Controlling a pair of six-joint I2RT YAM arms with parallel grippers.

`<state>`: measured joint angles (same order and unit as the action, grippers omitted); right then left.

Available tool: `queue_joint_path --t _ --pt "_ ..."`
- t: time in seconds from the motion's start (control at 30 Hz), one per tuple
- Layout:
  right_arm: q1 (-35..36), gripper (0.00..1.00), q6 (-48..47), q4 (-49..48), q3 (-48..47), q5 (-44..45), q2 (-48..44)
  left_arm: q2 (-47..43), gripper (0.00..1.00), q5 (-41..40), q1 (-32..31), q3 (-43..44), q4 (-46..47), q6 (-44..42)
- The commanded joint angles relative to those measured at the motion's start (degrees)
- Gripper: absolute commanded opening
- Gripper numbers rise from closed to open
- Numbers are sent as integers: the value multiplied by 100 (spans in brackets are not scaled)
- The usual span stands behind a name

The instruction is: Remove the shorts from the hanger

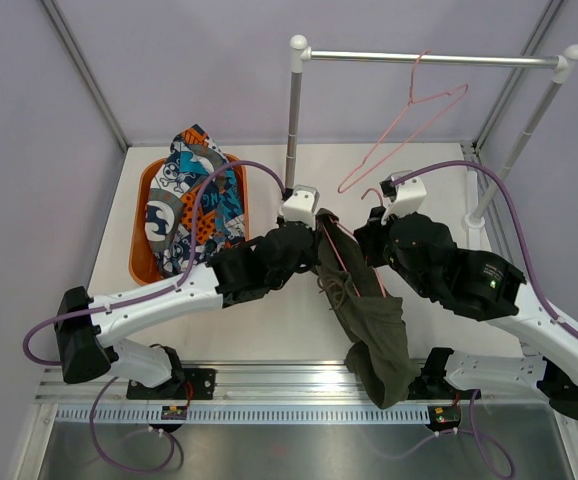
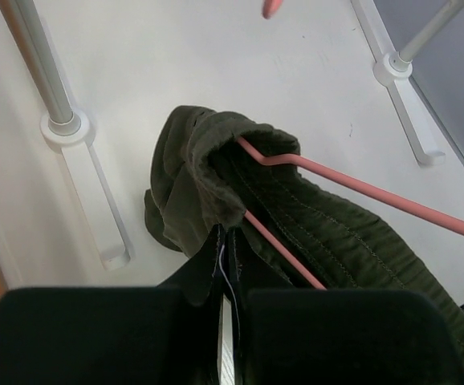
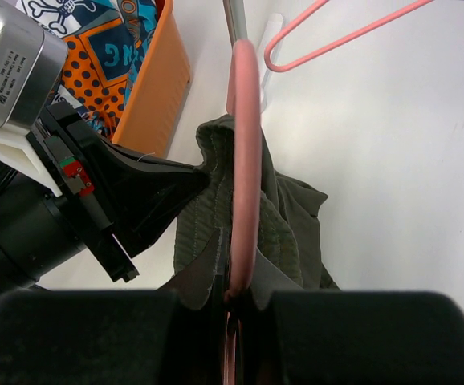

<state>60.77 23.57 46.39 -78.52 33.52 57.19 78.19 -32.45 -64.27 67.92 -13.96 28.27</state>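
The olive-green shorts (image 1: 371,322) hang on a pink hanger (image 1: 346,248) in mid-table, between my two grippers. My left gripper (image 1: 312,234) is shut on the bunched waistband edge of these shorts (image 2: 336,233); its fingers (image 2: 208,265) meet at the cloth, just beside the hanger wire (image 2: 360,189). My right gripper (image 1: 366,234) is shut on the hanger (image 3: 245,160), which runs straight out from between its fingers (image 3: 196,281) over the olive shorts (image 3: 292,220). The printed shorts (image 1: 191,195) lie in an orange basket (image 1: 139,235) at the left.
A clothes rack stands at the back, and a second, bare pink hanger (image 1: 409,130) hangs from its rail (image 1: 439,59). The rack's left post (image 1: 293,130) rises just behind my left gripper. A white rack foot (image 2: 95,192) lies on the table near the shorts.
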Motion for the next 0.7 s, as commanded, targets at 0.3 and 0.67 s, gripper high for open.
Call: queue_joint_path --t 0.3,0.67 --pt "58 0 16 19 -401 85 -41 108 0 -614 476 476 253 -199" --pt "66 0 16 80 -445 58 -94 582 0 -394 1004 1126 209 -322"
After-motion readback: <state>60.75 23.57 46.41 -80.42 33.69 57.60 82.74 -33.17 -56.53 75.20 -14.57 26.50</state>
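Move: The left gripper already pinches the edge of the shorts' waistband; the hanger's left end sits inside it, about 2 cm ahead and 1 cm above. The hook, in the right gripper, is some 9 cm right, 2 cm back and 11 cm above. The rack's left post stands about 8 cm left and 14 cm ahead; the basket 28 cm left, 10 cm ahead, 18 cm below. From the right gripper, that hanger end lies 7 cm ahead, 8 cm left, 8 cm below. Bring the left gripper forward about 6 cm, rising some 2 cm and drifting as much to the left, with a slight counter-clockwise turn; keep the waistband pinched and pull it outward, away from the hook. Let the right gripper keep its shut hold on the hook nearly in place, easing up just 1 cm. ##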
